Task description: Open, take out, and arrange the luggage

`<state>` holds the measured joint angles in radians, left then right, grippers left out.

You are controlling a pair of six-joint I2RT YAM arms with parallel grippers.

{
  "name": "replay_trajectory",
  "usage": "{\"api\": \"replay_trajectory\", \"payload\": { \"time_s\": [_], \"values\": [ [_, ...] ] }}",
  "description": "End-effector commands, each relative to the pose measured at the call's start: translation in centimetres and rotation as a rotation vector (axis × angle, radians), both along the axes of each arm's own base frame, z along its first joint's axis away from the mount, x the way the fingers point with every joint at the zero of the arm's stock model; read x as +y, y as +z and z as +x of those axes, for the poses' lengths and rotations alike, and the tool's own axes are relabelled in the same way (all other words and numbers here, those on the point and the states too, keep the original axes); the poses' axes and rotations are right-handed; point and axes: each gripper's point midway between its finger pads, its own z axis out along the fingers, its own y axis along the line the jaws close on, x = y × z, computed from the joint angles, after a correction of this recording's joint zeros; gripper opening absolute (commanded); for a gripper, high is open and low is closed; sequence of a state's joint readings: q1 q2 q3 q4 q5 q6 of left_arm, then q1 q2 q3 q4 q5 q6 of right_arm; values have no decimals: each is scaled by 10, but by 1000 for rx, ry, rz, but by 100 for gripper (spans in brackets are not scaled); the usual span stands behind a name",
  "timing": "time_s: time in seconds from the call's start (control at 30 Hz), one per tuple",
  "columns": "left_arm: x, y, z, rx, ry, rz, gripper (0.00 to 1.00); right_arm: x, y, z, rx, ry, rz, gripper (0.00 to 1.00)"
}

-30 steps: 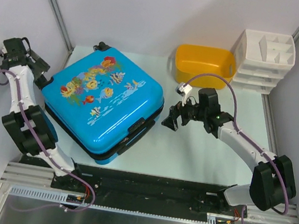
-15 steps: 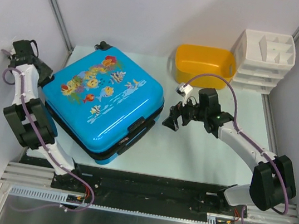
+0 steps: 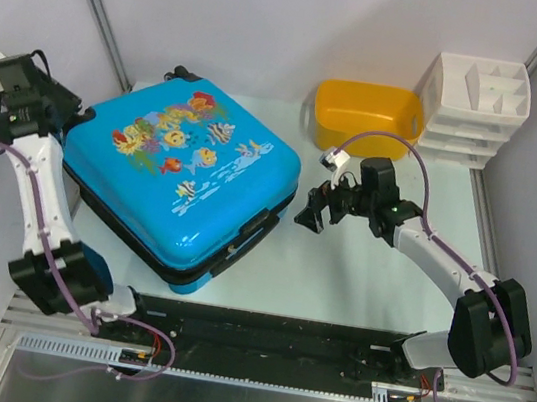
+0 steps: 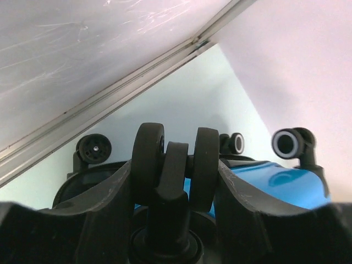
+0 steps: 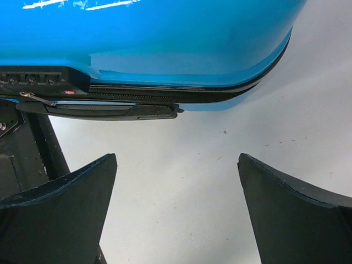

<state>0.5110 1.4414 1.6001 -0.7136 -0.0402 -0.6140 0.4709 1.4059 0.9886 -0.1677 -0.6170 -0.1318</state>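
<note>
The luggage, bright blue with a fish print, lies closed on the left of the table, its black zipper band still shut. My left gripper is at its far-left corner. In the left wrist view this gripper is shut on a black twin wheel of the luggage, one finger pressing each outer side. Other wheels and the blue shell show behind. My right gripper is open just right of the luggage. Its jaws are empty above the table, short of the side handle.
A yellow tub stands at the back, close behind the right arm. A white drawer organiser sits at the back right. A metal frame post and the wall hem in the left arm. Bare table lies in front of the right gripper.
My left gripper has closed onto the wheel, and the arm has swung outward and up. The luggage's left end has shifted left and turned a little. The right arm has hardly moved.
</note>
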Motion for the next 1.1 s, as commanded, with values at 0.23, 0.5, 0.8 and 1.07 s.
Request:
{"api": "replay_trajectory", "payload": {
  "time_s": [0.23,0.5,0.8,1.07],
  "values": [
    [-25,-60,-20,101,-22,-67,0,15,15,-19,-19,53,61,95],
    [-14,-79,-18,126,13,-53,0,60,15,-66,-113,-4,141,93],
    [4,-61,-6,83,42,-18,0,115,12,-111,-270,61,192,86],
    [-2,-67,-4,83,21,-46,0,139,1,-124,-430,146,200,74]
  ]
}}
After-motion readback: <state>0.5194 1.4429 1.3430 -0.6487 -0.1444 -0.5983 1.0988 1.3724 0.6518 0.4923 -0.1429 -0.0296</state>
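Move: The zipper pull at the near end of the lock is about 11 cm back and 16 cm to the left of the right hand, roughly 2 cm lower; the lock's middle is some 6 cm back and 13 cm left, the suitcase handle about 9 cm back, 13 cm left and 4 cm down. The left hand already grips a black wheel at the suitcase's raised left corner; from that hand the pull is some 17 cm back, 35 cm right and 15 cm below. The left hand keeps its grip on the wheel, rises about 3 cm while drawing back as much, then lowers the suitcase's left corner to some 10 cm below where it began, its fingers tipping more steeply down, and holds there nearly still. After a short wait the right hand sweeps back and left in equal parts, about 13 cm each, along the suitcase's handle side to the zipper pull, rolling some 15 degrees so that its forward side lifts and narrowing its still wide fingers around the pull without pinching it. ##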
